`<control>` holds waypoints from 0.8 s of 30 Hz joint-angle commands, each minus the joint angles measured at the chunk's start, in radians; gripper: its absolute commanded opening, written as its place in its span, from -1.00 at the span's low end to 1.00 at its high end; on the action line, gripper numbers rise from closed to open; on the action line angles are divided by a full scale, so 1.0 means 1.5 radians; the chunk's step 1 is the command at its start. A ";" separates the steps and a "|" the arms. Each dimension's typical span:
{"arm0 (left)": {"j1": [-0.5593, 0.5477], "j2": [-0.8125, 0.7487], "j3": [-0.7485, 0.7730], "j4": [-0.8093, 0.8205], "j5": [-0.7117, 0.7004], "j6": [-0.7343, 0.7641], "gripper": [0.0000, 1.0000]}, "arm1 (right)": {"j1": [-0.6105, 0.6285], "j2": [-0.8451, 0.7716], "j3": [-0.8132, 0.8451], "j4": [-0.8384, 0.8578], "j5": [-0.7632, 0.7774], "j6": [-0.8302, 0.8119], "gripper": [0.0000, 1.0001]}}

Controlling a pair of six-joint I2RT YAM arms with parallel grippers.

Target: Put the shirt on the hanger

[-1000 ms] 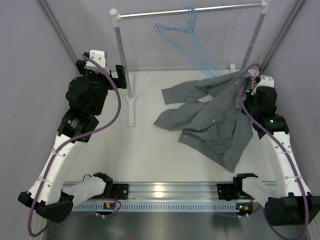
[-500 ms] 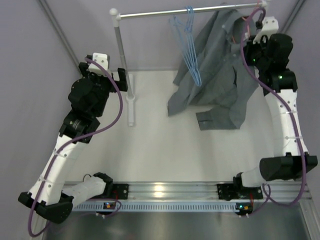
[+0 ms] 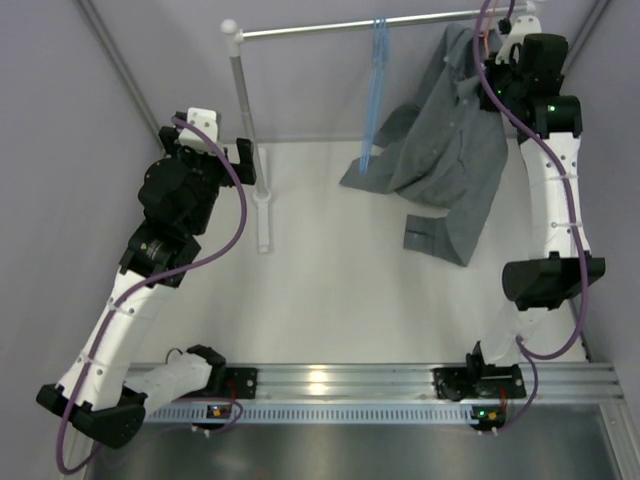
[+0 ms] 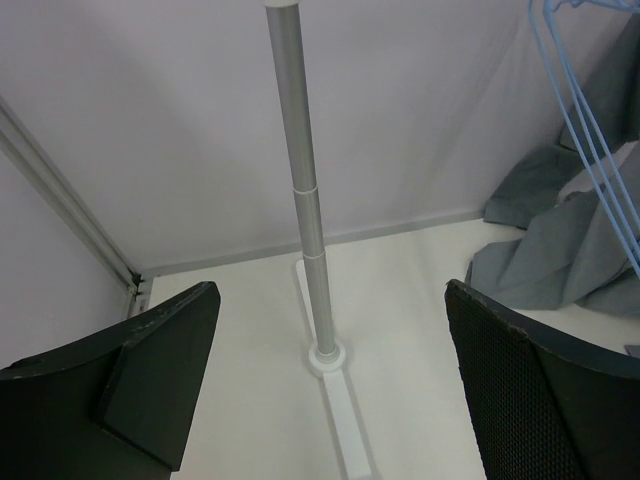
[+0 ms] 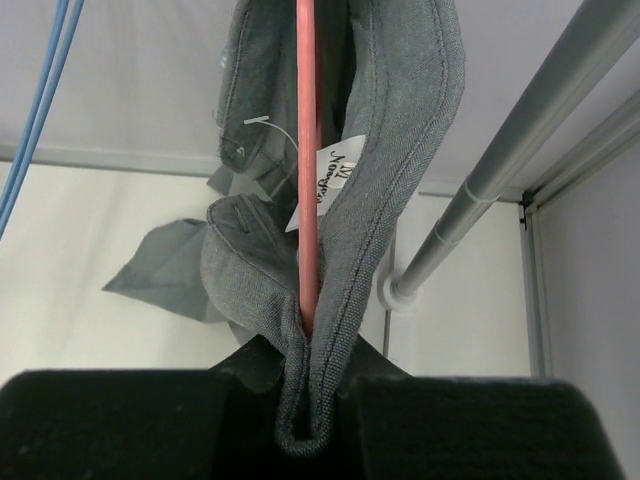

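Observation:
The grey shirt [image 3: 452, 150] hangs from my right gripper [image 3: 505, 52], raised to the rail [image 3: 380, 22] at the back right; its lower folds trail on the table. In the right wrist view my right gripper [image 5: 312, 385] is shut on the shirt's collar [image 5: 375, 200] and the pink hanger [image 5: 307, 150], whose wire runs up between the collar folds next to the white neck label [image 5: 328, 180]. My left gripper [image 4: 330, 400] stands open and apart at the left, facing the rack's left post [image 4: 305, 190].
Light blue hangers [image 3: 376, 80] dangle from the rail left of the shirt, also seen as blue hangers [image 4: 585, 120] in the left wrist view. The rack's left post [image 3: 248, 130] stands on a white foot [image 3: 263, 225]. The rack's right post [image 5: 520, 140] runs close beside my right gripper. Walls enclose the sides.
My right arm has lifted the shirt off the table up to the rail at the back right. The blue hangers have swung. The left arm has barely moved.

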 commanded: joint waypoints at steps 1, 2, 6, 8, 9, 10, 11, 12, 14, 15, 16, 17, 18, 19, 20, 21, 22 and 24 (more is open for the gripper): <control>0.001 -0.017 -0.006 0.028 -0.001 0.005 0.96 | -0.002 -0.005 0.018 0.002 0.013 0.007 -1.00; 0.001 -0.017 -0.006 0.028 0.001 0.005 0.96 | -0.002 -0.004 0.018 0.007 0.012 0.006 -1.00; 0.001 -0.015 -0.007 0.028 0.004 0.005 0.96 | -0.001 0.007 0.016 0.010 0.006 0.006 -1.00; 0.001 -0.015 -0.008 0.028 0.002 0.005 0.96 | -0.001 0.013 0.000 0.011 0.008 0.005 -1.00; 0.001 -0.014 -0.009 0.028 0.002 0.006 0.96 | -0.001 0.013 -0.022 0.014 0.014 0.004 -1.00; 0.001 -0.014 -0.009 0.028 0.002 0.006 0.96 | 0.000 0.012 -0.038 0.017 0.018 0.003 -1.00; 0.001 -0.014 -0.009 0.028 0.002 0.006 0.96 | 0.000 0.007 -0.057 0.024 0.023 0.002 -1.00; 0.002 -0.014 -0.010 0.029 0.003 0.006 0.96 | 0.000 0.000 -0.079 0.035 0.032 0.002 -1.00; 0.001 -0.014 -0.010 0.029 0.002 0.007 0.96 | 0.000 -0.025 -0.150 0.071 0.031 0.003 -1.00; 0.001 -0.014 -0.011 0.029 0.001 0.007 0.96 | 0.000 -0.034 -0.171 0.082 0.032 0.003 -1.00; 0.001 -0.013 -0.011 0.028 0.001 0.006 0.96 | -0.001 -0.054 -0.200 0.096 0.032 0.004 -0.99; 0.001 -0.013 -0.011 0.029 0.001 0.006 0.96 | 0.000 -0.064 -0.211 0.101 0.034 0.005 -0.93; 0.001 -0.013 -0.010 0.029 0.002 0.005 0.96 | 0.001 -0.083 -0.227 0.104 0.049 0.005 -0.68; 0.001 -0.013 -0.010 0.028 0.005 0.004 0.96 | 0.002 -0.093 -0.233 0.107 0.048 0.005 -0.50; 0.001 -0.013 -0.010 0.029 0.005 0.003 0.96 | 0.002 -0.103 -0.237 0.111 0.045 0.005 -0.35; 0.001 -0.013 -0.010 0.029 0.007 0.001 0.96 | 0.004 -0.121 -0.241 0.112 0.042 0.004 -0.03; 0.001 -0.013 -0.009 0.028 0.009 0.001 0.96 | 0.004 -0.130 -0.241 0.112 0.041 0.005 0.14; 0.001 -0.013 -0.009 0.028 0.010 -0.003 0.96 | 0.006 -0.164 -0.240 0.112 0.039 0.006 0.52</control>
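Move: The shirt, still pinched by the right hand together with the red hanger's bars, belongs on the rack's rail, roughly 17 cm above that hand and 4 cm ahead. The rail's right elbow sits about 4 cm to the right of the hand, just as far ahead and as high; the blue hangers hang some 20 cm to its left, about 3 cm ahead and 6 cm above. From the left hand, the hanging spot is about 47 cm right, 19 ahead and 14 above. The shirt and red hanger, already up at the rail, are let down by the right hand, first barely a centimetre or two, then after a short pause on to about 10 cm lower in all. Near the bottom its fingers open wide from shut and give up their pinch as it tips some 10 degrees down and starts drawing back a couple of centimetres. ##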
